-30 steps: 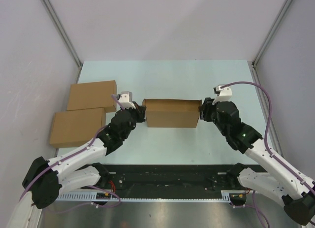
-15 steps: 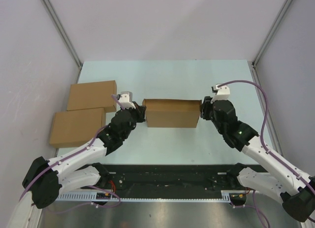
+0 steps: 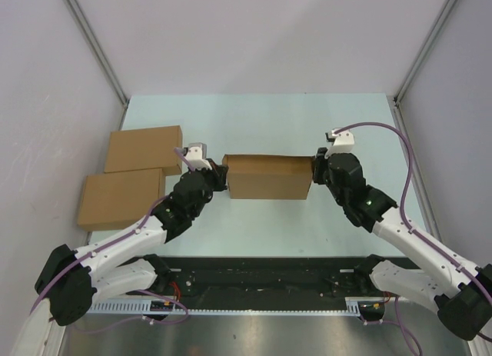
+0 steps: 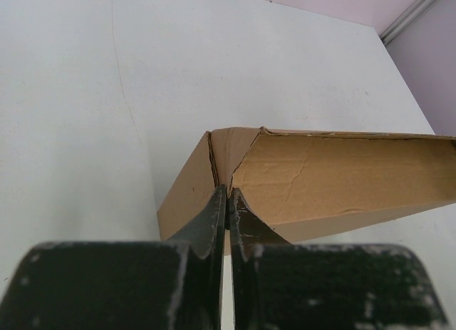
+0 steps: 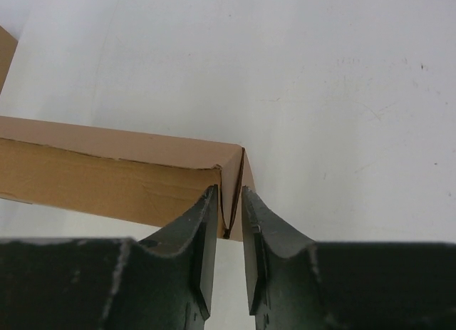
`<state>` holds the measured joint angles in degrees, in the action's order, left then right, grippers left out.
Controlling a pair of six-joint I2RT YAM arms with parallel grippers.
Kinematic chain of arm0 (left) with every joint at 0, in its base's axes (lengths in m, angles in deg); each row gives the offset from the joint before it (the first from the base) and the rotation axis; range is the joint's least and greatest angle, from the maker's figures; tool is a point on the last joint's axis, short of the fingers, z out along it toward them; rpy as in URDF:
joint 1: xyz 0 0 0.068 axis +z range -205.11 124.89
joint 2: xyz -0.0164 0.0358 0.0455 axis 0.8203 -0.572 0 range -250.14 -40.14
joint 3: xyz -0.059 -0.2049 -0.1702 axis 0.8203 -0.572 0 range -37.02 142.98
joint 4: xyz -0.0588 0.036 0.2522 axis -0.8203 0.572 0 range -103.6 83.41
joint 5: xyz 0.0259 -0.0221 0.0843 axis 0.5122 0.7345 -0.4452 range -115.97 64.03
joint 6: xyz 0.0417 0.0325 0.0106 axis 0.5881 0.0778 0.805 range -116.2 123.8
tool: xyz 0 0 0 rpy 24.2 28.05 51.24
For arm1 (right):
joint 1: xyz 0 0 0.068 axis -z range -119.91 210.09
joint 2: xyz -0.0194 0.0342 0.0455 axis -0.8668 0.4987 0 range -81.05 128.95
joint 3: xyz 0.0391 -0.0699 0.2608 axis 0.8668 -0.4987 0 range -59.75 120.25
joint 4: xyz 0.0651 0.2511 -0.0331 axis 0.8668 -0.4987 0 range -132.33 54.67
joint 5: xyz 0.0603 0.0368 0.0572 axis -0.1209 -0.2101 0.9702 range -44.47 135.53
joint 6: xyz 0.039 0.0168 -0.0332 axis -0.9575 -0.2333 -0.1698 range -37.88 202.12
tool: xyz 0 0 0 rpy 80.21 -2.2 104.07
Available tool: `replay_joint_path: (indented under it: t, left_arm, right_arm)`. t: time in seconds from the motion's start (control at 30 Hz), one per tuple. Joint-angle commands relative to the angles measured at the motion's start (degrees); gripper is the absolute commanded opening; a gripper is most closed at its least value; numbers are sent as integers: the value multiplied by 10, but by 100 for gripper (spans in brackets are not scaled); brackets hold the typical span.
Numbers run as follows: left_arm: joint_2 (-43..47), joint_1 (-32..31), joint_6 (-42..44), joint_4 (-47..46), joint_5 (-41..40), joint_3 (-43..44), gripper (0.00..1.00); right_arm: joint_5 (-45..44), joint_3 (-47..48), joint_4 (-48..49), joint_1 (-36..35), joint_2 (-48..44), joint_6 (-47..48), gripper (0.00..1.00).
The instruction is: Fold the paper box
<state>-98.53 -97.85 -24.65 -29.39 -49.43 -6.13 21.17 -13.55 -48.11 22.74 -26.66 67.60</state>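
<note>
The paper box (image 3: 269, 177) stands mid-table as a brown open-topped tray, its long side facing me. My left gripper (image 3: 223, 177) is at its left end, jaws pressed together on the edge of the end wall (image 4: 221, 155). In the left wrist view the left gripper (image 4: 228, 196) sits where the box (image 4: 342, 173) meets that end wall. My right gripper (image 3: 315, 171) is at the right end. In the right wrist view the right gripper (image 5: 229, 198) straddles the doubled end wall (image 5: 235, 180) of the box (image 5: 107, 173), jaws narrow but apart, the two layers splayed in a V.
Two finished flat brown boxes (image 3: 144, 149) (image 3: 121, 198) lie at the left side of the pale table (image 3: 269, 121). Grey walls and metal rails bound the table on both sides. The arms' bases and a black rail run along the near edge.
The right gripper's jaws have narrowed around the box's right end wall, and that wrist has edged slightly toward the box. The left arm and the box have not moved.
</note>
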Motion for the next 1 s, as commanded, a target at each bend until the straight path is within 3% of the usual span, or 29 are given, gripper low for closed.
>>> replay_joint_path:
  t: [0.0, 0.2, 0.97]
  left_arm:
    - [-15, -5, 6, 80, -4, -6, 5]
    - [-15, -5, 7, 79, -4, -7, 5]
    - [-7, -6, -3, 83, -4, -10, 8]
  right_arm:
    - [-5, 21, 31, 3, 10, 10, 15]
    - [-9, 21, 26, 3, 18, 10, 0]
    - [-27, -62, 20, -16, 2, -36, 0]
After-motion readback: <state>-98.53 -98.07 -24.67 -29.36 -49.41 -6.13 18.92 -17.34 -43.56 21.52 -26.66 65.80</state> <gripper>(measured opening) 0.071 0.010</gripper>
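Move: Between the right hand's parted fingertips sits the paper box's right corner flap, about 1 cm ahead, level sideways and perhaps 1 cm below. The long lid flap stretches left from there, its middle some 13 cm to the right hand's left, 2 cm ahead and 1 cm above; the box body's middle is also 13 cm left, 1 cm ahead and 4 cm down. From the left hand, holding the left corner flap right at its fingertips, the right corner flap is about 26 cm right, 1 cm ahead and 2 cm up. Closing its part-open fingers fully, the right hand edges forward about half a centimetre and pinches the thin cardboard at the box's right corner, then draws it down about 1 cm while easing back half a centimetre, the wrist all but unturned. The left hand stays put and keeps its shut grip on the left corner flap. ##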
